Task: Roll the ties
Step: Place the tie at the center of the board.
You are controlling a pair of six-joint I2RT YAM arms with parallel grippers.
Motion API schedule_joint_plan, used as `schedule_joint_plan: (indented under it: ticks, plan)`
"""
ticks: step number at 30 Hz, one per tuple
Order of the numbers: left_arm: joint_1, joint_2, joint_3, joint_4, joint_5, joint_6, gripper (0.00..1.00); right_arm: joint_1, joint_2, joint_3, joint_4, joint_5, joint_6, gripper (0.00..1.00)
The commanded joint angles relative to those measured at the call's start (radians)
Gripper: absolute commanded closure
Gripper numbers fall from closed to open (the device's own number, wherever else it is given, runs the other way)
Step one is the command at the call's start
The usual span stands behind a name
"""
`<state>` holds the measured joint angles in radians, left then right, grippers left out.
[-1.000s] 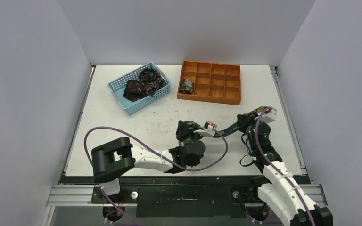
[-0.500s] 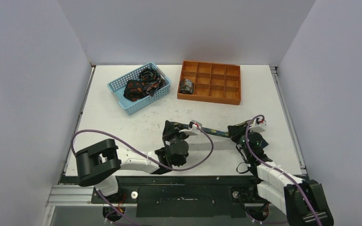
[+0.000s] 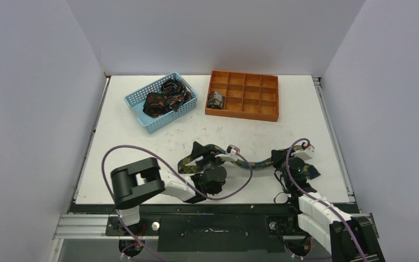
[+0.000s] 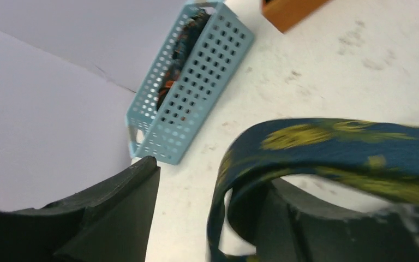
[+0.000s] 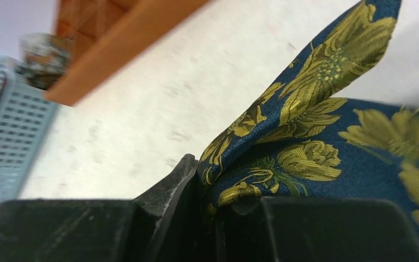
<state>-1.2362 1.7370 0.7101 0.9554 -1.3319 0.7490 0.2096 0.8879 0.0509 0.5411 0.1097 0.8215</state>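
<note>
A navy tie with yellow-green flowers (image 3: 259, 161) stretches across the near table between my two grippers. My left gripper (image 3: 199, 154) holds its left end. In the left wrist view the jaws (image 4: 218, 180) stand wide apart and the tie (image 4: 333, 136) loops round the right finger (image 4: 316, 218). My right gripper (image 3: 279, 158) is shut on the tie; the right wrist view (image 5: 213, 185) shows the fabric (image 5: 316, 158) pinched between the fingers. One rolled tie (image 3: 216, 99) sits in the orange tray. Several loose ties (image 3: 161, 98) lie in the basket.
The light-blue mesh basket (image 3: 136, 101) stands at the back left, also in the left wrist view (image 4: 196, 93). The orange compartment tray (image 3: 240, 113) stands at the back centre, also in the right wrist view (image 5: 125, 49). White walls enclose the table.
Both grippers have moved toward the near edge with the tie, the left one also leftward. The tie now hangs in a loop round the left gripper's finger.
</note>
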Motion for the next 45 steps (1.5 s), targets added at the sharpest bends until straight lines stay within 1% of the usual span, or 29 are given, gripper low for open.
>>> schedule_joint_plan:
  ticks: [1,2,4,5,6,7,8,9,11,16,17,18,20,22,23,25,29,31,32,33,34,38,41,42,43,44,45]
  plan:
    - [-0.078,0.143,0.061,-0.056,-0.06,-0.202,0.3,-0.01,0.0,-0.022,-0.032,0.075,0.005,0.95]
    - [-0.101,0.156,0.067,-0.053,-0.068,-0.207,0.2,-0.009,-0.019,-0.017,-0.056,0.085,0.009,0.95]
    - [-0.141,0.149,0.074,-0.078,-0.072,-0.222,0.09,-0.011,-0.057,-0.006,-0.1,0.11,-0.003,0.95]
    - [-0.153,0.135,0.082,-0.131,-0.071,-0.251,0.05,-0.011,-0.071,0.001,-0.125,0.132,-0.006,0.95]
    - [-0.161,0.115,0.097,-0.241,-0.058,-0.323,0.0,-0.013,-0.081,0.008,-0.146,0.147,-0.004,0.95]
    - [-0.166,0.087,0.125,-0.404,-0.032,-0.437,0.03,-0.017,-0.088,0.013,-0.163,0.156,-0.001,0.95]
    - [-0.167,0.057,0.164,-0.616,0.008,-0.584,0.04,-0.024,-0.089,0.021,-0.181,0.162,0.003,0.95]
    - [-0.165,0.018,0.215,-0.863,0.074,-0.793,0.04,-0.032,-0.089,0.028,-0.2,0.17,0.008,0.95]
    - [-0.161,-0.021,0.235,-1.014,0.184,-0.905,0.04,-0.047,-0.089,0.046,-0.238,0.181,0.011,0.95]
    - [-0.193,-0.128,0.23,-1.207,0.395,-1.032,0.04,-0.06,-0.115,0.074,-0.311,0.184,0.014,0.93]
    - [-0.197,-0.152,0.227,-1.237,0.419,-1.067,0.04,-0.06,-0.126,0.076,-0.326,0.181,0.014,0.91]
    - [-0.199,-0.184,0.216,-1.259,0.436,-1.095,0.04,-0.059,-0.139,0.077,-0.339,0.176,0.015,0.83]
    - [-0.199,-0.254,0.194,-1.284,0.469,-1.139,0.04,-0.061,-0.17,0.086,-0.385,0.164,0.019,0.53]
    - [-0.196,-0.316,0.185,-1.321,0.469,-1.176,0.04,-0.06,-0.204,0.102,-0.436,0.151,0.027,0.3]
    - [-0.193,-0.344,0.187,-1.342,0.465,-1.191,0.04,-0.061,-0.219,0.114,-0.469,0.15,0.031,0.23]
    - [-0.181,-0.388,0.201,-1.399,0.445,-1.231,0.03,-0.059,-0.243,0.145,-0.549,0.144,0.036,0.14]
    - [-0.125,-0.467,0.215,-1.511,0.435,-1.323,0.04,-0.061,-0.304,0.219,-0.72,0.132,0.033,0.06]
    - [-0.057,-0.517,0.203,-1.55,0.461,-1.373,0.04,-0.059,-0.34,0.255,-0.798,0.116,0.031,0.01]
    - [-0.025,-0.547,0.189,-1.553,0.484,-1.387,0.04,-0.058,-0.354,0.272,-0.835,0.103,0.029,0.0]
    - [0.007,-0.581,0.17,-1.552,0.507,-1.398,0.04,-0.059,-0.363,0.286,-0.864,0.09,0.029,0.08]
    - [0.037,-0.614,0.152,-1.548,0.528,-1.409,0.03,-0.059,-0.368,0.298,-0.898,0.079,0.032,0.1]
    - [0.141,-0.746,0.083,-1.501,0.617,-1.41,0.03,-0.059,-0.389,0.337,-1.01,0.067,0.041,0.1]
    - [0.209,-0.78,0.07,-1.505,0.681,-1.419,0.02,-0.048,-0.415,0.367,-1.028,0.041,0.051,0.1]
    - [0.232,-0.781,0.072,-1.51,0.701,-1.423,0.01,-0.041,-0.417,0.378,-1.018,0.033,0.045,0.08]
    - [0.251,-0.78,0.071,-1.513,0.714,-1.428,0.01,-0.036,-0.416,0.381,-0.974,-0.018,0.019,0.03]
    - [0.267,-0.779,0.066,-1.513,0.726,-1.434,0.01,-0.03,-0.405,0.383,-0.926,-0.07,-0.003,0.04]
    - [0.284,-0.777,0.058,-1.506,0.741,-1.438,0.01,-0.021,-0.378,0.382,-0.875,-0.133,-0.011,0.11]
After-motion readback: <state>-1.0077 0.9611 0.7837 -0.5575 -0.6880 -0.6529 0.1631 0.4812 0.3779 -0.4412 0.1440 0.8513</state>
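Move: Both hands hold the tie at 0.0 s, the left already loosening. The slack stretch between them centres roughly 17 cm right of the left hand, 3 cm back and 12 below; from the right hand it is about 6 cm left, 3 back and 5 below. The wooden tray lies some 27 cm ahead and 17 right of the left hand, 27 ahead and 9 left of the right. The blue basket sits about 25 cm ahead and 20 left of the left hand. Dropping quickly about 6 cm and drawing back and right, the left hand opens wide and comes free of the tie's loop, then swings some 15 cm left, rising as it tips down and rolls its left side down. The right hand lowers the tie about 3 cm, draws right while keeping its grip, then opens and lifts clear, easing back. ##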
